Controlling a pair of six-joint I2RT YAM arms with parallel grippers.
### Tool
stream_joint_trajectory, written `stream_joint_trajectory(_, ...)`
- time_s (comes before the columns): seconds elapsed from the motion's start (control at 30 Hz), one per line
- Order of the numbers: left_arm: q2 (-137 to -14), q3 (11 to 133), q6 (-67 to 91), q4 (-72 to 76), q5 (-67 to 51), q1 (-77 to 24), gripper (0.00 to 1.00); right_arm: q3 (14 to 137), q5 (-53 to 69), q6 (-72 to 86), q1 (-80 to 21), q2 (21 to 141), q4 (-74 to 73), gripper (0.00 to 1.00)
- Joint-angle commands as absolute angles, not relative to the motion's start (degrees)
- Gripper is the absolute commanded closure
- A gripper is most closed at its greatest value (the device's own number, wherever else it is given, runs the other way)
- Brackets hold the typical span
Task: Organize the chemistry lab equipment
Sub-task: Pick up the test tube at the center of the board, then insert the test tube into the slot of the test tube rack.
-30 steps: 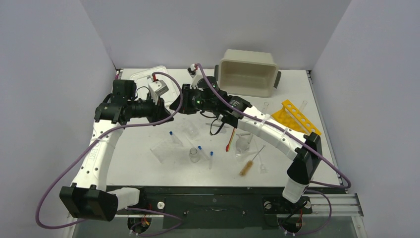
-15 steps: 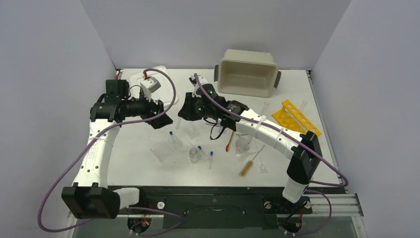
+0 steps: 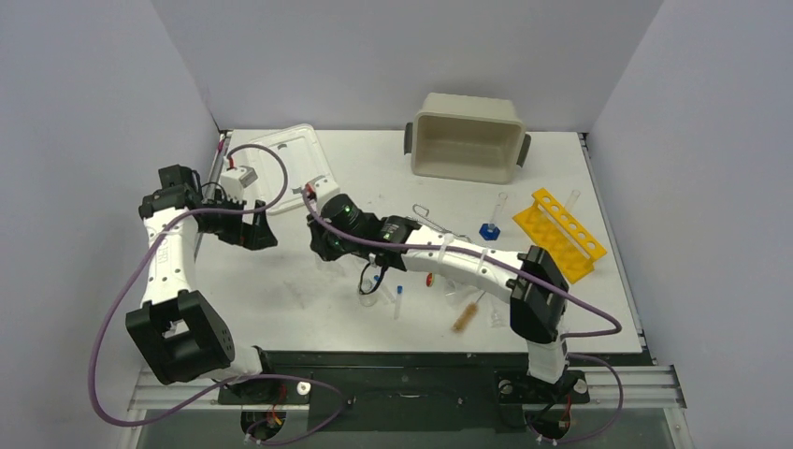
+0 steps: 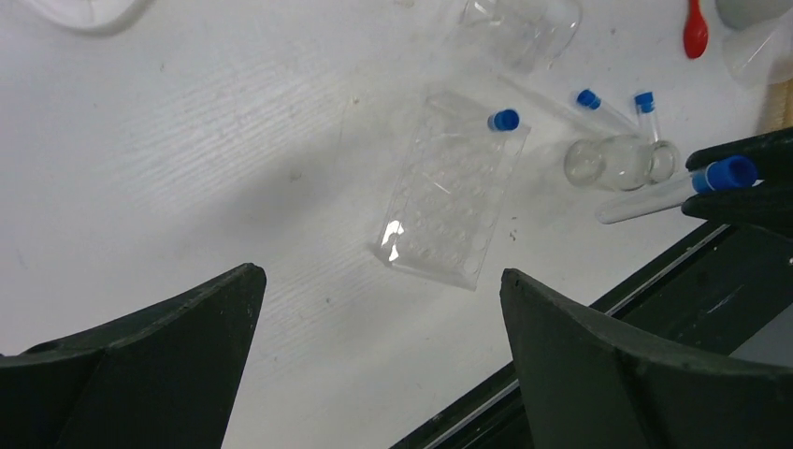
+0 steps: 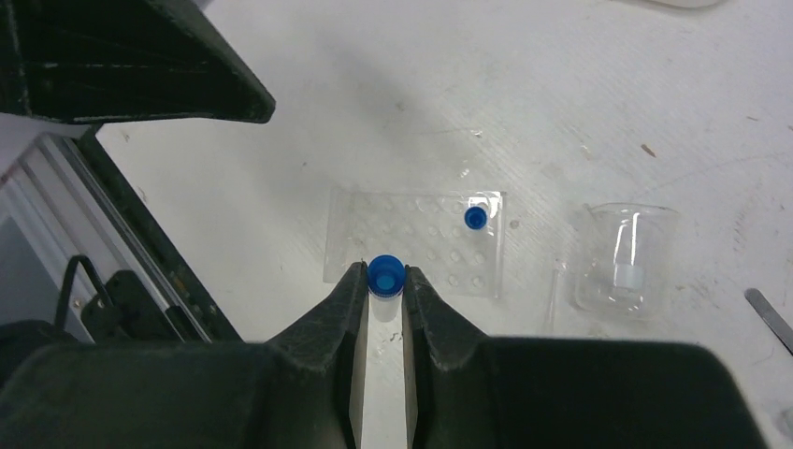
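Note:
A blue-capped clear tube (image 5: 385,277) stands upright in my right gripper (image 5: 385,281), which is shut on it just below the cap. It hangs over the near-left edge of a clear well plate (image 5: 421,245) that holds another blue-capped tube (image 5: 476,218). In the top view the right gripper (image 3: 324,249) is left of centre. My left gripper (image 4: 379,274) is open and empty, above bare table to the left of the plate (image 4: 454,192); from above, this left gripper (image 3: 261,234) is apart from the right one. A glass beaker (image 5: 625,260) stands right of the plate.
A glass vial (image 4: 617,161) and loose blue-capped tubes (image 4: 598,105) lie beyond the plate. The brown brush (image 3: 465,316), forceps (image 3: 425,213), yellow rack (image 3: 559,232), beige tub (image 3: 466,136) and white lid (image 3: 295,154) sit around the table. The table's front rail (image 4: 598,309) runs close by.
My left gripper has opened and drawn back to the left. The right arm has swung left and nearer with the blue-capped tube, coming over the well plate.

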State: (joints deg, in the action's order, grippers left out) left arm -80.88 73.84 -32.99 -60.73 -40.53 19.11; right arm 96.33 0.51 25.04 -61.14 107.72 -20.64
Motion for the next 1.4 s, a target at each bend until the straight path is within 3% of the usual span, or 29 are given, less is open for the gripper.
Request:
stream_joint_trajectory(0.0,-81.6,70.8,-40.3,-64.0,-35.4,20.6,0.03,95.3,-3.4,16.4,-63.9,109.1,-11.0,1.0)
stream_joint_trajectory(0.47,-82.2,62.7,-41.9,-56.5,-27.9,21.8,0.03,89.2,-3.0,6.0,-67.2,114.4,6.4,1.0)
stream_joint_trajectory(1.37,-85.2,64.3,-40.7,-55.5,-31.8,23.5,0.03,81.5,-10.5,4.1,-65.4,119.3,19.7,1.0)
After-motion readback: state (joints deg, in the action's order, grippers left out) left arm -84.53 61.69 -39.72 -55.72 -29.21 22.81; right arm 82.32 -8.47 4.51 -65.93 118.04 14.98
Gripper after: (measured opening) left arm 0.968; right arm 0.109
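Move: The right hand, still holding the capped test tube, has the clear board about 3 cm ahead, 4 cm to its left and some 19 cm below. The tube standing in the board is roughly 6 cm ahead and 1 cm left, the beaker 11 cm ahead and 7 cm right, the glass jar 2 cm back and 10 cm right. From the left hand the board lies about 7 cm right, 2 cm back and 17 cm below. Down and to the left, the right hand brings its pinched test tube in low over the board, about 9 cm lower and 5 cm left, first easing back slightly, then forward again. The wrist tips some 25 degrees so the fingers point flatter and the tube hangs more upright. The empty left hand, fingers wide open, sinks 9 cm and shifts left and back. ##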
